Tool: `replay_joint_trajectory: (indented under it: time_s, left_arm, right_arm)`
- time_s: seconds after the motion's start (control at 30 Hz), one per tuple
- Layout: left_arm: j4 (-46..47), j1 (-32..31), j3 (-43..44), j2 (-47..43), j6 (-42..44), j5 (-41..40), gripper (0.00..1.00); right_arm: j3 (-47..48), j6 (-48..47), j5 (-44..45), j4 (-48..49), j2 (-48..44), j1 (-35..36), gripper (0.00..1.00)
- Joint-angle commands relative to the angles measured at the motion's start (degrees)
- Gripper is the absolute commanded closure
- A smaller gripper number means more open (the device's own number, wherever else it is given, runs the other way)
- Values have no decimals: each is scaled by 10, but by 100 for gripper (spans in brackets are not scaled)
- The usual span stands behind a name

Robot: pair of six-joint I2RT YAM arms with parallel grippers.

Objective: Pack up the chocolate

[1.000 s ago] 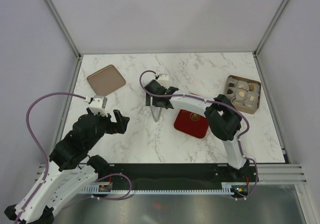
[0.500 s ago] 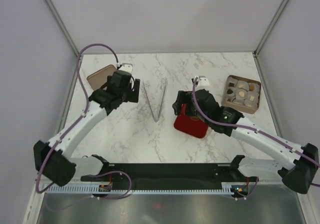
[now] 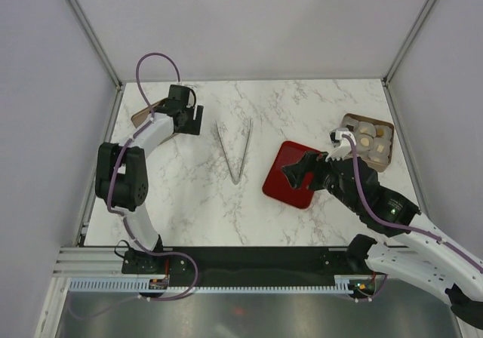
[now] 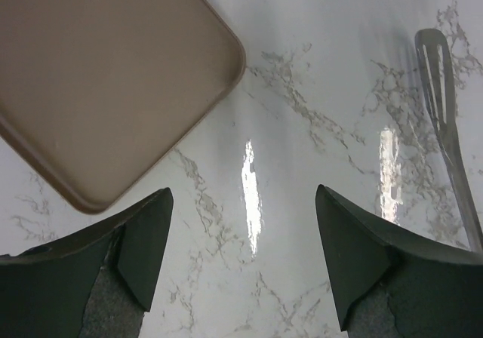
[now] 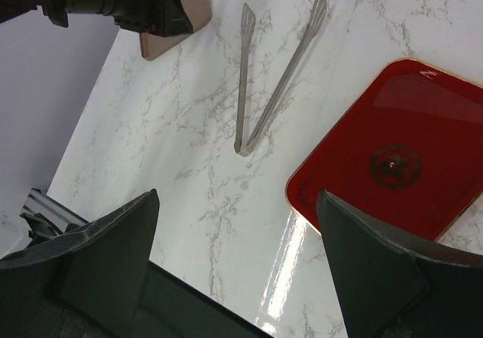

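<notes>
The chocolate [image 3: 367, 130], cream and dark pieces, sits in a brown cardboard box [image 3: 349, 121] at the back right of the marble table. My left gripper [image 3: 189, 120] [image 4: 245, 255] hangs open over bare marble, just right of a tan tray [image 4: 106, 74] [image 3: 140, 117]. My right gripper [image 3: 300, 168] [image 5: 238, 262] is open and empty, raised above the left part of the red tray [image 3: 285, 185] [image 5: 400, 157]. Neither gripper is near the chocolate, which both wrist views leave out of sight.
Metal tongs [image 3: 234, 151] [image 5: 264, 74] [image 4: 445, 112] lie in a V on the marble between the tan tray and the red tray. Grey walls with metal posts close in the table on three sides.
The left arm swung back and down, its gripper now beside the tan tray with jaws slightly narrower. The right arm drew back to the right, its gripper now over the red tray.
</notes>
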Motion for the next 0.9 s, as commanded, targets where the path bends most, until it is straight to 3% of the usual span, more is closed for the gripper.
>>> replay_joint_trajectory:
  time_s: [0.0,0.33,0.63,0.83,0.87]
  left_arm:
    - [42,36,43,36,41,45,16]
    - [42,75,71,116,46,90,26]
    - [43,75,69,147,50,67,32]
    - [30,75,61,155,43,92,50]
    - [28,75,59,153,40,95,57]
  right_arm:
    - [10,-15,-1,-26,4,2,7]
    - [18,-43,25,-37,-5,3,6]
    - [15,-42,27,-36,5,3,6]
    - [8,-38,32,-36,-3,2,6]
    - [8,-37,32,-36,-3,2,6]
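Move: The brown lid lies ahead and to the left of the left hand, its middle some 8 cm forward, 9 cm left and 8 cm below, with its right-hand corner almost straight ahead. The silver tongs lie spread about 17 cm to the left hand's right and 4 cm nearer the base; the red tray is some 37 cm right and 13 cm back. From the right hand, the lid is roughly 32 cm ahead, 43 cm left and 25 cm down. The open left hand slants forward and left by about 5 cm, already sinking, then goes nearly straight down, some 7 cm lower in all, to the lid's near-right edge a little in from its right corner, the fingers tipping only slightly steeper. Its jaws narrow from wide open to about half, one finger inside the rim and the other outside over the marble, while the empty, open right hand settles about 2 cm lower with a slight roll. ##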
